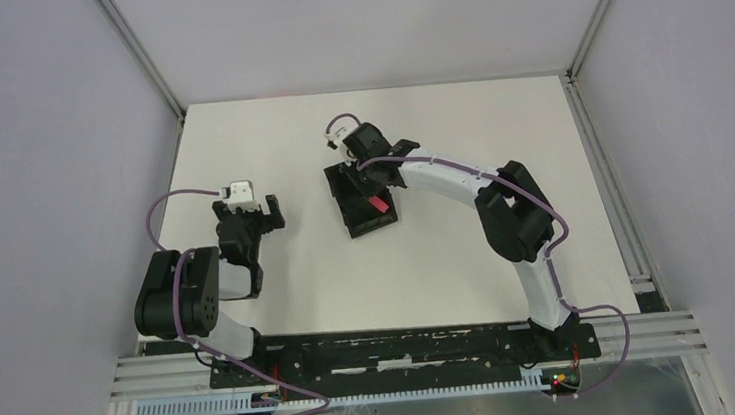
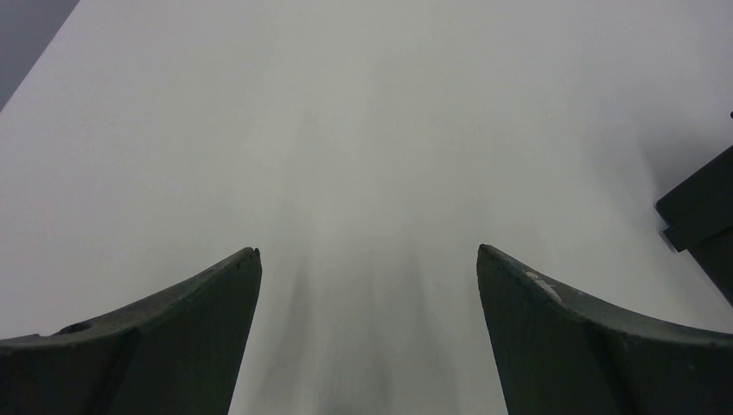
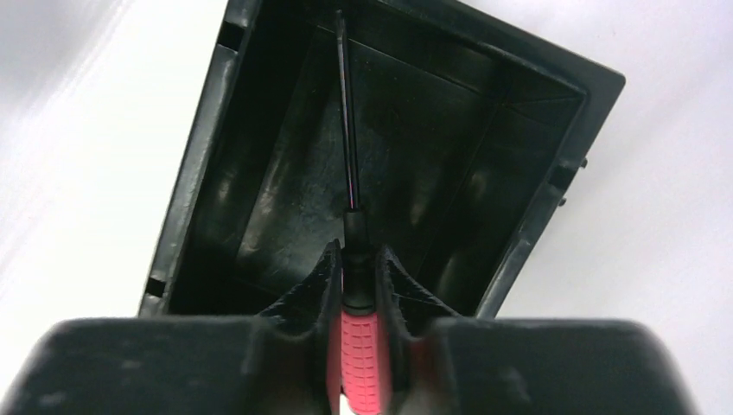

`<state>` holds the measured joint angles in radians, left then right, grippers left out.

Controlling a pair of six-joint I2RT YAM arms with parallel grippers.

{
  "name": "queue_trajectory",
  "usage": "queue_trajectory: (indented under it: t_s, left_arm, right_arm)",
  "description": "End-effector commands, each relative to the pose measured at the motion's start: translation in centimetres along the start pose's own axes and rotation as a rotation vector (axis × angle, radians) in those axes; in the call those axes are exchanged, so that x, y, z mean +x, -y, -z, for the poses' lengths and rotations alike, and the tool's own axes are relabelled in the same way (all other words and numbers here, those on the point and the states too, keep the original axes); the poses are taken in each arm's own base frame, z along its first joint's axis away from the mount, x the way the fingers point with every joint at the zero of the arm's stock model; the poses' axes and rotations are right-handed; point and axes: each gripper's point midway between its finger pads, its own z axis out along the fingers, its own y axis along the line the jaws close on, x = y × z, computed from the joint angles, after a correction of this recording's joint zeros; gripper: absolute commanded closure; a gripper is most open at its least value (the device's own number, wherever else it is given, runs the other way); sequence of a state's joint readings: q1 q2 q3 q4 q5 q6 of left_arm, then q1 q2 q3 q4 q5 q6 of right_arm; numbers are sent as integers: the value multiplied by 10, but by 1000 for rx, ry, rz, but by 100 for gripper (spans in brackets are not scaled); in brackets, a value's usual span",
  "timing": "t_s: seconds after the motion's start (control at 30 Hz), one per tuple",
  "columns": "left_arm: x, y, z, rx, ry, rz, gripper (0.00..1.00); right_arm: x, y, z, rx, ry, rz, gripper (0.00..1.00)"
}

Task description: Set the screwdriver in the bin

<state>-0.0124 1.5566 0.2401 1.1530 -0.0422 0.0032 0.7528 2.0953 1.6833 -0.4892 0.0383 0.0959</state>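
The black bin (image 1: 353, 221) lies near the table's middle. My right gripper (image 1: 370, 189) reaches down over it. In the right wrist view this gripper (image 3: 356, 251) is shut on the red handle of the screwdriver (image 3: 359, 354). The thin black shaft (image 3: 347, 112) runs ahead over the bin's floor (image 3: 285, 173), and its tip is close to the far wall. From above only a bit of the red handle (image 1: 379, 205) shows, inside the bin. My left gripper (image 1: 262, 218) hovers to the left of the bin; it (image 2: 369, 251) is open, with bare table between its fingers.
The white table (image 1: 496, 116) is walled by grey panels, with metal rails at its corners. A dark corner of the bin (image 2: 702, 216) shows at the right edge of the left wrist view. The arms' bases sit on the black rail (image 1: 396, 351) at the near edge.
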Motion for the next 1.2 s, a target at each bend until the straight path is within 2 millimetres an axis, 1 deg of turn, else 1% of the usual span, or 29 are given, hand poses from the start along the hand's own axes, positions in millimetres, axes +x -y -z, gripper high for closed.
queue_trajectory:
  t_s: [0.0, 0.07, 0.1, 0.23, 0.33, 0.37, 0.4, 0.43, 0.5, 0.53, 0.6, 0.63, 0.67, 0.73, 0.8, 0.83, 0.87, 0.9, 0.93, 0.97, 1.03, 1.1, 1.17]
  left_arm:
    - [-15, 2, -2, 9, 49, 35, 0]
    - [-15, 2, -2, 9, 48, 35, 0]
    - [-15, 2, -2, 9, 49, 35, 0]
    - [-15, 2, -2, 9, 48, 35, 0]
    - [-15, 2, -2, 9, 48, 35, 0]
    - [-15, 2, -2, 8, 50, 35, 0]
    - [-15, 2, -2, 9, 48, 35, 0]
    - [-15, 2, -2, 9, 49, 35, 0]
    - [-15, 2, -2, 9, 48, 35, 0]
    - [-15, 2, -2, 9, 49, 35, 0]
    - [-15, 2, -2, 9, 49, 35, 0]
    - [-15, 2, -2, 9, 49, 35, 0]
    - [-15, 2, -2, 9, 49, 35, 0]
    - [-15, 2, -2, 9, 49, 35, 0]
    - [-15, 2, -2, 9, 49, 35, 0]
    - [-15, 2, -2, 9, 49, 35, 0]
    - [-15, 2, -2, 9, 48, 35, 0]
    - [-15, 2, -2, 8, 48, 35, 0]
    - [-15, 2, -2, 8, 48, 35, 0]
    - [-15, 2, -2, 9, 48, 35, 0]
    - [-15, 2, -2, 9, 48, 35, 0]
    - [-15, 2, -2, 9, 48, 35, 0]
    - [-15, 2, -2, 9, 48, 35, 0]
  right_arm:
    - [-27, -5, -2, -9, 72, 35, 67]
    - [-32, -9, 1, -18, 83, 43, 53]
    - [-35, -11, 5, -20, 93, 41, 50]
    - [-59, -11, 29, -8, 177, 19, 47]
    - [-82, -10, 59, -3, 265, 5, 46]
    - [-90, -8, 72, -1, 298, 0, 43]
    - [-94, -7, 82, 2, 323, -1, 40]
    - [-101, -4, 96, 12, 356, -2, 31]
    - [-107, 7, 120, 63, 415, -4, 2]
    - [-110, 17, 136, 112, 450, -11, 2]
    - [-108, 39, 160, 206, 503, -19, 2]
    - [-103, 52, 167, 247, 518, -26, 2]
    - [-100, 67, 179, 278, 543, -43, 2]
    - [-84, 91, 190, 322, 564, -79, 2]
    - [-53, 116, 195, 385, 564, -111, 2]
    - [-40, 127, 200, 419, 573, -127, 2]
    - [-20, 141, 198, 458, 565, -145, 2]
    - [-5, 152, 203, 492, 575, -170, 2]
    - [16, 164, 202, 526, 571, -198, 2]
    - [32, 175, 205, 556, 581, -230, 2]
    - [66, 188, 206, 604, 594, -266, 2]
    - [105, 201, 205, 689, 584, -293, 2]
    - [135, 210, 206, 757, 589, -321, 2]
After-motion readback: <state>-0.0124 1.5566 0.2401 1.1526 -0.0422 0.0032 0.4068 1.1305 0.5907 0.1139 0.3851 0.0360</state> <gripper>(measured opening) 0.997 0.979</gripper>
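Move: The right hand is over the bin with the screwdriver pinched near its collar, shaft running forward and a little left, red handle back and right. From that hand the bin's middle is about 1 cm back, 1 cm left and 3 cm below; the screwdriver's own middle is right at the fingers. From the idle left hand the bin's middle is some 25 cm to the right, about level fore and aft, and 4 cm below. Barely sinking at first, the right hand opens its fingers to let the screwdriver go in the bin, then rises steeply by about 20 cm, clear of the bin. It arcs off to the right some 28 cm, coming down again and drawing back slightly late on, the fingers wide open; meanwhile the wrist tips the fingers up towards level and turns some 30 degrees clockwise. ##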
